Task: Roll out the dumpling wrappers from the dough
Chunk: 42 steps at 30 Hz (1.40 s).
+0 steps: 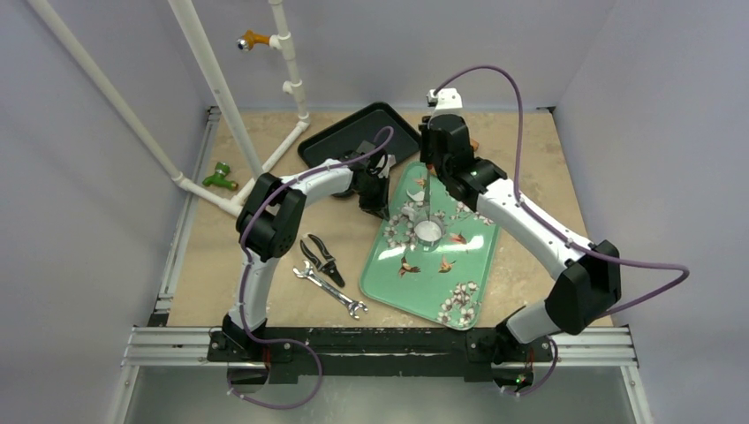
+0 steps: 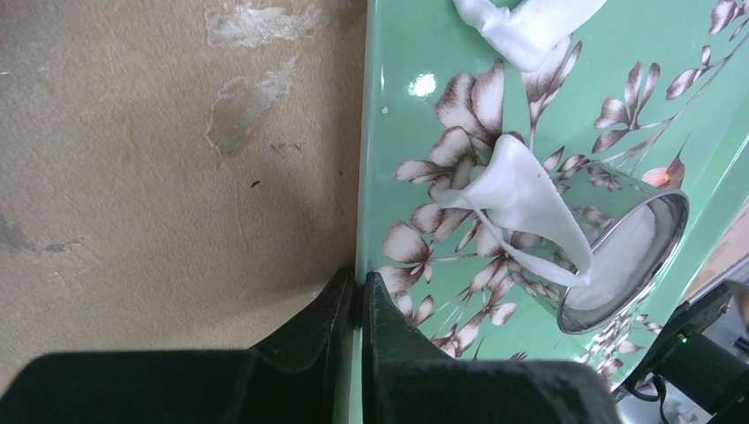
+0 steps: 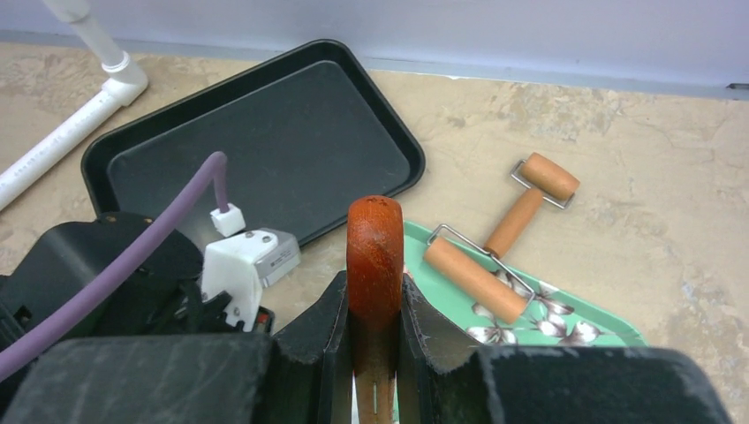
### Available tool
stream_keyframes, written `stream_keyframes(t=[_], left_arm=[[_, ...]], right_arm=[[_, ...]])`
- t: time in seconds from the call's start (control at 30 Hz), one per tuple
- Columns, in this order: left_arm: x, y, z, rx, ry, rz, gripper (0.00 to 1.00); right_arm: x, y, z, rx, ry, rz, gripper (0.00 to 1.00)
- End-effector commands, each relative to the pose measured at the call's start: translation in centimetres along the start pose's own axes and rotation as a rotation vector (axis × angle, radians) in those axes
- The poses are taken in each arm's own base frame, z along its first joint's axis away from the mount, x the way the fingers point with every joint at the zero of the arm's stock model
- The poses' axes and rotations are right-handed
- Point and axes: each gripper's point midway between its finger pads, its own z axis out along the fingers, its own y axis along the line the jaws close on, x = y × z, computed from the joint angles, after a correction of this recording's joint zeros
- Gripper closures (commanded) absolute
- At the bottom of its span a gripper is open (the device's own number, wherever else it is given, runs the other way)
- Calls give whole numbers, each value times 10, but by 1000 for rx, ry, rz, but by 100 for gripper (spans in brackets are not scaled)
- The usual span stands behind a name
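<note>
A green flowered tray lies mid-table. On it stands a shiny metal ring with a flat white dumpling wrapper inside it. Torn white dough scraps curl beside the ring, and more dough lies further along the tray. My left gripper is shut on the tray's left rim. My right gripper is shut on the reddish wooden handle of a tool. Seen from above, this gripper holds the tool upright, its thin metal shaft reaching down to the ring.
A double-ended wooden roller rests across the tray's far edge. A black tray sits at the back. Pliers and a wrench lie left of the green tray. White pipes and a green fitting stand at the left.
</note>
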Motion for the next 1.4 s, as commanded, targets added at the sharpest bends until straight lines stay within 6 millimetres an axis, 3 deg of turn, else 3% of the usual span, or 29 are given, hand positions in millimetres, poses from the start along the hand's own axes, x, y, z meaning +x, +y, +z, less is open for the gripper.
stream_keyframes(t=[0.0,0.13,0.23,0.37,0.63,0.8,0.9,0.97,1.13,1.37], left_arm=[[-19,-13,-23,0,-50,47,100],[-29,-20,-32,4,-71,76,100],[-37,-27,-41,14,-91,100,100],[-44,-37,-51,33,-115,138,93],[-24,-24,-33,19,-70,122,89],[-18,-20,-39,-5,-61,116,88],[-4,-8,-37,-45,-45,93,75],[7,-1,-29,-48,-22,68,67],[14,-1,-20,-34,-7,54,68],[21,9,-8,-46,4,34,72]], right_arm=[[-41,-21,-20,-13,-75,63,100],[-40,-47,-22,19,-46,71,100],[-35,-53,-25,-9,-27,86,100],[-28,-32,-31,-143,-17,98,100],[-26,-13,-18,-204,-4,141,100],[-22,27,-1,-239,30,117,100],[-6,38,12,-212,84,89,100],[5,41,19,-201,115,84,100],[31,38,36,-144,176,71,100],[32,40,58,-109,137,87,100]])
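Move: Below the right hand, which grips the scraper's handle with the blade hanging, the dough scrap beside the ring cutter lies about 26 cm down, 6 cm back and 2 cm left. From that hand, the ring cutter is roughly 12 cm back and 1 cm right, the far dough scrap straight below, and the large roller 4 cm ahead, 5 cm right. The left hand pinches the tray rim; the near scrap lies level fore-and-aft, some 8 cm to its right. Swinging the held scraper about 6 cm right and slightly up, the right hand turns back left past its start, then sinks, ending some 9 cm lower, with the wrist tipping down about 15 degrees and the blade brought towards the near scrap, left of the ring cutter. The left hand rises 2.5 cm, begins opening, draws back and down, and ends about a third open, astride the rim. ##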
